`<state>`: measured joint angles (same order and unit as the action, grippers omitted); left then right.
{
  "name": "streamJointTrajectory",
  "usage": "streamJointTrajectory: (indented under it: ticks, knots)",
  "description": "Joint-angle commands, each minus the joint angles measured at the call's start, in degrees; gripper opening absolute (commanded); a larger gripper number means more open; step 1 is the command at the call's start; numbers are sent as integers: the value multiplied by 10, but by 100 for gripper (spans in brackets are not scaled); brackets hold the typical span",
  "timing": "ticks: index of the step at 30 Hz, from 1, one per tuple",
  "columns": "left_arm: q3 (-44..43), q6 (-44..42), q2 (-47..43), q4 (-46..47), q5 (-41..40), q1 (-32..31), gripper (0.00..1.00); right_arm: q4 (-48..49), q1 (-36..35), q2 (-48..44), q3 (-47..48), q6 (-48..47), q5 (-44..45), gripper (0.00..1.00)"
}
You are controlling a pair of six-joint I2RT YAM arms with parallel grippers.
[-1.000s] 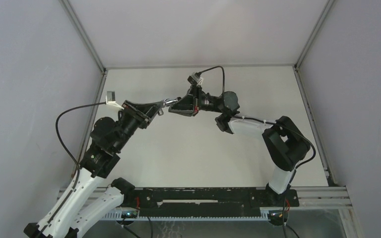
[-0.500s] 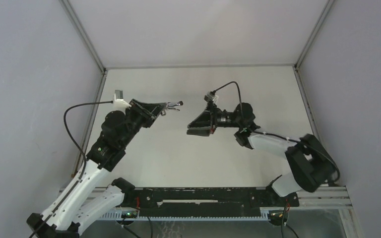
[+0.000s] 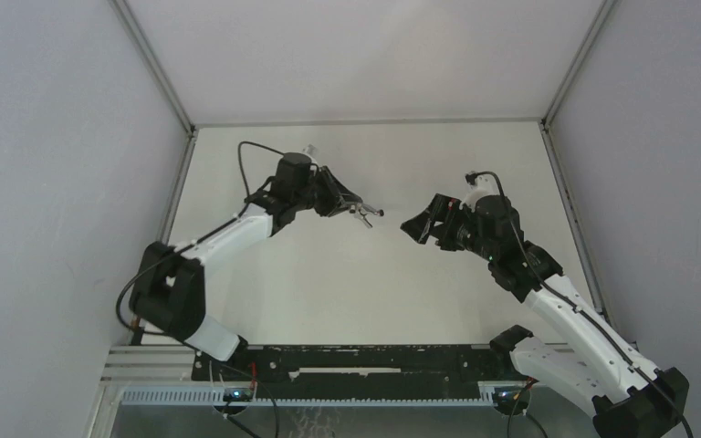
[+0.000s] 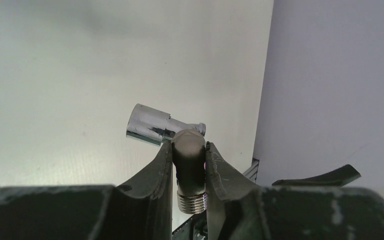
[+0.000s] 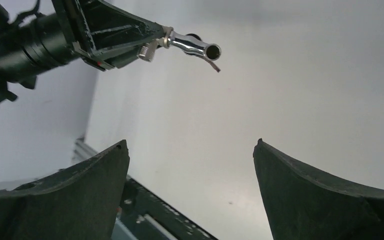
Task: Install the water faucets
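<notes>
My left gripper [image 3: 358, 210] is shut on a small shiny silver water faucet [image 3: 371, 213], held up over the middle of the table. In the left wrist view the fingers [image 4: 162, 165] pinch its bent body [image 4: 190, 160]. Its threaded end points back toward the wrist, and a chrome cylinder [image 4: 150, 125] juts past the fingertips. My right gripper [image 3: 420, 228] is a short way to the right, apart from the faucet, wide open with nothing between its fingers [image 5: 100, 175]. The right wrist view shows the left gripper [image 5: 162, 39] with the faucet [image 5: 195, 46] at upper left.
The pale table top [image 3: 365, 283] is boxed in by grey walls on the left [image 3: 55, 182] and right [image 3: 657, 182], with metal frame posts at the back corners. A black rail [image 3: 365, 360] with the arm bases runs along the near edge.
The grippers met at the faucet a second ago. The right gripper has opened wide and drawn back to the right. The left arm has swung right, still carrying the faucet.
</notes>
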<state>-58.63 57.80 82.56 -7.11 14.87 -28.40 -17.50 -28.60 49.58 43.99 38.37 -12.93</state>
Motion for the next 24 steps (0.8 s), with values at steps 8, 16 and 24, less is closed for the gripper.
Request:
streamJointTrajectory:
  ticks: [8,16,24]
  knots:
    - [-150,-19,211,75,123,4,42,-138,6,-44,8,-69,129,100]
    - [-217,-114,160,-22,60,10,100,-142,7,-78,9,-84,151,100]
    - [-136,-213,-60,-100,-91,10,100,-146,7,-95,10,-53,260,100]
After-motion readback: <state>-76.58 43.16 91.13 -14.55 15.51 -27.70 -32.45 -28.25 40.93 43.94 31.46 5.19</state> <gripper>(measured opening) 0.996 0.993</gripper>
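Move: The left hand holds the assembled faucet, its middle about 3 cm right of, 1 cm back from and 1 cm below the finger pads. The bare table spot for it lies some 4 cm ahead, 6 cm right and 9 cm below that hand. From the open, empty right hand, the spot is roughly 12 cm ahead, 7 cm left and 12 cm down. Left lowers the faucet about 7 cm onto the table, forward-right, opens, rises 11 cm; right hand retreats rightward. ##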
